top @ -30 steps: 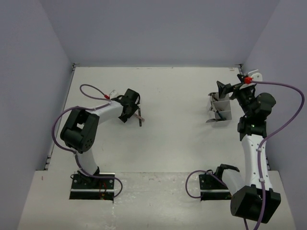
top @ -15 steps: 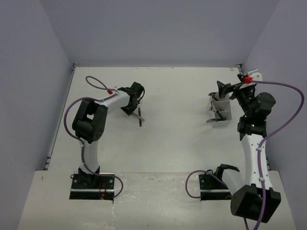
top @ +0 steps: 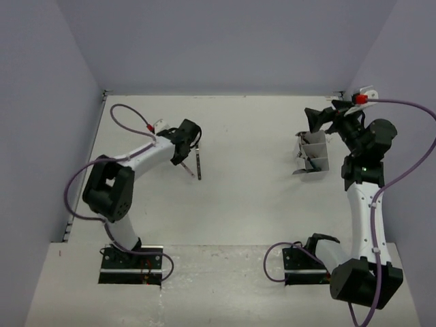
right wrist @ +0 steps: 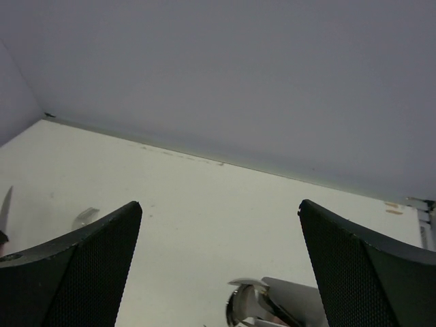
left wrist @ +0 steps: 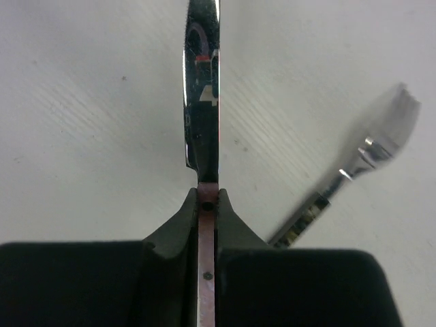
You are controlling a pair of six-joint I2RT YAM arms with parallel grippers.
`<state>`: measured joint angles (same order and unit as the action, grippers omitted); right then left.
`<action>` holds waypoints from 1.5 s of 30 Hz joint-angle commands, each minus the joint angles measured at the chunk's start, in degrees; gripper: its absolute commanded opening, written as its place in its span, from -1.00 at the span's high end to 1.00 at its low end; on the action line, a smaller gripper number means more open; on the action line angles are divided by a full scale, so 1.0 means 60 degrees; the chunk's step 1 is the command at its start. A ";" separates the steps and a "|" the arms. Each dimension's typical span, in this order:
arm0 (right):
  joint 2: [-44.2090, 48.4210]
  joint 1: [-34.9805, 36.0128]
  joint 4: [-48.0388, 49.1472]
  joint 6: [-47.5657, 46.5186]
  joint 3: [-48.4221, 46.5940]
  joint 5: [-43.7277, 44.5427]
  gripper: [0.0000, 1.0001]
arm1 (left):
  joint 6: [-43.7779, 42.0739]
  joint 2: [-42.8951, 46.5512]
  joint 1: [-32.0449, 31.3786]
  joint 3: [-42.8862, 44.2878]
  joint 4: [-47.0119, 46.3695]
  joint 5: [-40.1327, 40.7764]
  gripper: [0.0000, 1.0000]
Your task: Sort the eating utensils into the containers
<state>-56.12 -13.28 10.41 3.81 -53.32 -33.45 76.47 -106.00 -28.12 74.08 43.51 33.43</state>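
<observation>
My left gripper (left wrist: 208, 194) is shut on a pink-handled utensil (left wrist: 204, 88). Its shiny metal head sticks out ahead of the fingertips, seen on its flat side, just above the table. A second utensil, a fork with a dark patterned handle (left wrist: 354, 167), lies flat on the table to its right, apart from the fingers. From above, the left gripper (top: 185, 142) is at the table's left back, with the dark-handled fork (top: 197, 167) beside it. The white-grey containers (top: 315, 158) stand at the right with utensils inside. My right gripper (top: 317, 120) hangs open and empty above and behind them.
In the right wrist view a container rim (right wrist: 300, 296) and a spoon bowl (right wrist: 246, 303) show at the bottom edge, below the open fingers (right wrist: 88, 252). Lilac walls enclose the table (top: 259, 204) on three sides. Cables loop from both arms.
My left gripper has closed on the pink-handled utensil, and the arm shifted slightly. The right gripper has moved a little toward the back wall, still open.
</observation>
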 commanded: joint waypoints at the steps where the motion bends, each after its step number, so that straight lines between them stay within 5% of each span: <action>1: -0.0446 0.0337 -0.0811 0.2257 -0.0956 -0.0607 -0.98 | -0.2978 0.3022 -0.0615 -0.0962 -0.2875 0.1038 1.00; 3: -0.0680 0.0848 -0.1104 0.2382 -0.1308 -0.0912 -0.98 | -0.4505 0.4067 -0.0908 -0.1752 -0.4664 0.0438 1.00; 5: -0.0915 0.1767 -0.1702 0.2104 -0.1658 -0.0667 -0.98 | -0.6924 0.5707 -0.1142 -0.3289 -0.8974 -0.1494 1.00; 6: -0.1003 0.2064 -0.1997 0.2046 -0.1747 -0.0520 -0.98 | -0.7988 0.6191 -0.1173 -0.4324 -0.9908 -0.2964 1.00; 8: -0.1296 0.2547 -0.2249 0.2439 -0.1894 -0.0620 -0.98 | -0.8728 0.7277 -0.1289 -0.4890 -1.0955 -0.3869 1.00; 17: -0.1692 0.5638 -0.2498 0.2162 -0.1953 -0.0418 -0.98 | -0.9668 0.8100 -0.1480 -0.4789 -1.1059 -0.6581 1.00; 31: -0.2584 0.8613 -0.1297 0.1532 -0.2039 0.1327 -0.86 | -0.8365 0.8174 -0.1627 -0.4789 -1.1236 -0.5733 1.00; 36: -0.3376 0.8907 -0.1093 0.1547 -0.2685 0.1766 -0.39 | -0.8145 0.8393 -0.1642 -0.4847 -1.1235 -0.5703 1.00; 40: -0.3931 0.9010 -0.1003 0.1561 -0.3167 0.2045 -0.21 | -0.8013 0.8627 -0.1656 -0.5008 -1.1265 -0.5762 1.00; 45: -0.4226 0.9112 -0.0768 0.1665 -0.3388 0.1870 0.32 | -0.8028 0.8701 -0.1656 -0.5052 -1.1016 -0.5762 1.00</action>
<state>-80.64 41.43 2.15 14.22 -70.43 -23.97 27.44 -55.09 -37.56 43.90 -20.32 -0.19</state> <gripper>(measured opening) 0.376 0.040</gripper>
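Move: The left hand already grips the pink-handled knife. The open right gripper it is bound for is roughly 45 cm to its right, about level in reach and 32 cm higher; the black-handled fork lies some 8 cm right, level in reach, 4 cm below. From the right hand the knife is about 45 cm left, 1 cm farther out and 32 cm down. The containers stand straight beneath that hand, some 31 cm down. Keeping its pinch on the knife, the left hand sweeps up about 29 cm, also right and somewhat back, swinging its fingers from downward to level, pointing forward-right, so the blade turns upright. The right hand comes some 34 cm left, dipping slightly, turning counter-clockwise and drawing back, then closes to about a third around the handle just below the left fingers; whether it touches can't be seen. ##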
